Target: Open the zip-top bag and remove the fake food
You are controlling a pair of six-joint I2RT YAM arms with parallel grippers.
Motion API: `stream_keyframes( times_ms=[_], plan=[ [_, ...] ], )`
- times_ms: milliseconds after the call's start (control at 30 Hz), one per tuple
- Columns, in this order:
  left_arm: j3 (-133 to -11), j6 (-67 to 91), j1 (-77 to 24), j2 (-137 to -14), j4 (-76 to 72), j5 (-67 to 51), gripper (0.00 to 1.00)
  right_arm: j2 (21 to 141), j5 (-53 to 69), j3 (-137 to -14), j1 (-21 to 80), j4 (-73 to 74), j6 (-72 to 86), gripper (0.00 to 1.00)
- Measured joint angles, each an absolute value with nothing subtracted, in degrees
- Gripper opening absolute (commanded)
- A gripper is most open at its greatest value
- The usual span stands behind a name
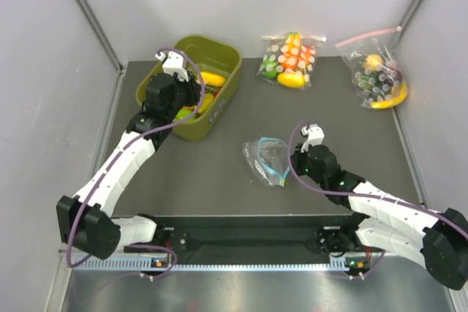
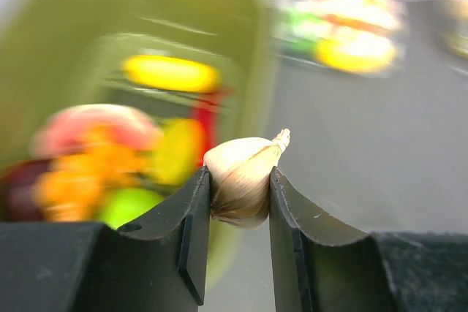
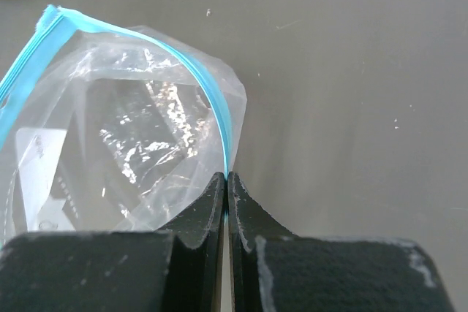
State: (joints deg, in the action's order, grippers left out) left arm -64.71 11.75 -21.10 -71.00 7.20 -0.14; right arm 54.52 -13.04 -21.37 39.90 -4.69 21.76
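Note:
The zip-top bag lies crumpled and clear in the middle of the table, with nothing showing inside it. My right gripper is shut on its light-blue zip strip, jaws pinched together at the strip's lower end. My left gripper hovers over the olive-green bin. It is shut on a pale garlic-shaped piece of fake food, held between both fingers. Blurred orange and green pieces of fake food lie in the bin below.
Yellow and red toy pieces also sit in the bin. Two white-dotted bags of toys with pink strips lie at the back, one at centre, one at the right wall. Grey walls close in both sides.

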Motion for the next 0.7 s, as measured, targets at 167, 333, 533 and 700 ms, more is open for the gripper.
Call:
stream_keyframes(
  times_ms=[167, 333, 533, 700],
  plan=[
    [-65.1, 9.2, -16.0, -78.5, 6.2, 12.0, 0.45, 53.7, -13.0, -21.5, 39.8, -4.4, 21.2, 0.0],
    [-64.7, 7.9, -13.1, -84.7, 8.3, 14.9, 0.99, 51.8, -12.8, -21.6, 39.7, -3.5, 20.8, 0.02],
    [-64.3, 7.9, -13.1, -83.1, 8.0, 13.0, 0.99, 50.4, -12.5, -23.4, 39.6, -2.3, 20.4, 0.11],
    [-63.3, 8.6, -13.1, -79.0, 8.0, 10.7, 0.99, 48.7, -12.3, -23.8, 39.6, -1.6, 19.4, 0.51]
  ],
)
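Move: The spot in the green bin for the garlic in the left hand is about 9 cm ahead, 7 cm left and some 25 cm below. At that depth the green apple is 3 cm ahead and 9 left, the star fruit 7 ahead and 2 left, and the ginger 8 ahead and 12 left of the left hand. The empty bag's middle lies about 8 cm left of the right hand, 1 cm ahead and 5 below, its rim still pinched. The garlic swings over the bin in the left hand, about 10 cm left, 10 cm down and 5 cm forward, the wrist turning some 20 degrees counter-clockwise and tipping down; the fingers open wide to drop it, then the hand lifts a few centimetres. The bag's rim is let go by the right hand, which rises nearly 4 cm and parts its fingers. ##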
